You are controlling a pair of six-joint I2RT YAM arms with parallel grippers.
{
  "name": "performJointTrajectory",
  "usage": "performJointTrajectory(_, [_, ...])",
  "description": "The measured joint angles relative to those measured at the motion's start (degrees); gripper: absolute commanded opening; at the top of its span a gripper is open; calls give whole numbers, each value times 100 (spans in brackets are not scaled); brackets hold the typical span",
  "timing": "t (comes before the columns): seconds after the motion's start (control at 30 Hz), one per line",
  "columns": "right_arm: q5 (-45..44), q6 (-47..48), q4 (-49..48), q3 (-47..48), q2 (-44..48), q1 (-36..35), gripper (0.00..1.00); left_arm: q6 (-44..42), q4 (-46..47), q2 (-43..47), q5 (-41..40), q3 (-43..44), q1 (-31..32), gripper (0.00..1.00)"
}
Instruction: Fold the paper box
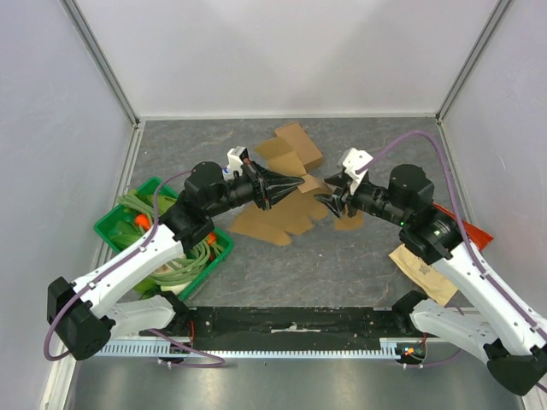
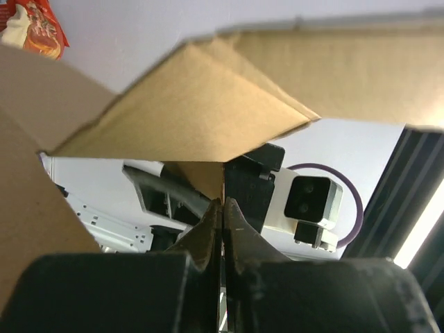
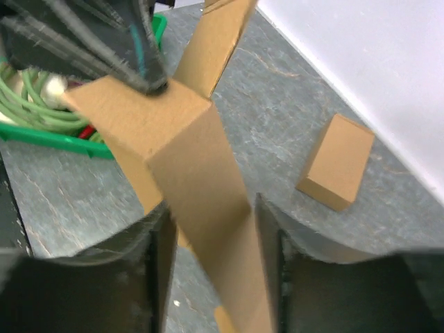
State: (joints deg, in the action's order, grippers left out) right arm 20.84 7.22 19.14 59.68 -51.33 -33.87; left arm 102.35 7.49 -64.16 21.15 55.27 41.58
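Note:
The brown paper box (image 1: 286,209) lies half unfolded at the table's middle, one end lifted between both arms. My left gripper (image 1: 299,181) is shut on a thin edge of it; in the left wrist view its jaws (image 2: 223,202) pinch the cardboard sheet, and a folded panel (image 2: 187,111) rises above them. My right gripper (image 1: 329,202) meets the box from the right. In the right wrist view its fingers (image 3: 211,205) stand apart on either side of a folded box wall (image 3: 201,180), close to its edges. The left gripper's black tip (image 3: 149,76) holds the corner beyond.
A small folded brown box (image 1: 299,141) (image 3: 338,161) sits at the back near the wall. A green basket (image 1: 111,224) of vegetables stands at the left. A flat brown sheet (image 1: 423,273) and a red packet (image 1: 468,229) lie at the right.

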Motion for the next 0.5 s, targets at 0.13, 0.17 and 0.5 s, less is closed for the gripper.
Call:
performJointTrajectory(0.13, [-321,-214,-417,-37,-376,-166,18,72,-11,70,-7,-59,-11,2])
performJointTrajectory(0.17, [-369,-286,-474,-24,-463,-170,5,74,-22,101,-9,-83,-28,8])
performJointTrajectory(0.5, [-422,-1108,796,678,-748,-170,0,-1355,-127,634,907,-210,-186,65])
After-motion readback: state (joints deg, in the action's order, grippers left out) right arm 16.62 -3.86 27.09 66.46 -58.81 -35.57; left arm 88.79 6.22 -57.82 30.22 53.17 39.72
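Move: Hanging from the left hand's shut fingertips, the cardboard sheet has its right edge about 2 cm ahead, 3 cm left and 1 cm below the right hand; the same edge is some 3 cm ahead, 4 cm right and 5 cm below the left hand. The small folded box is on the table, roughly 20 cm ahead, 7 cm left and 30 cm below the right hand. Reaching about 2.5 cm forward and left with its half-open fingers, the right hand shuts them on the sheet's edge, then eases back and slightly down, its forward side tipping some 15 degrees down. Once that grip is closed, the left fingers open wide, letting go of the sheet, and the left hand draws about 4 cm back and a little left, rolling with its forward side up. ##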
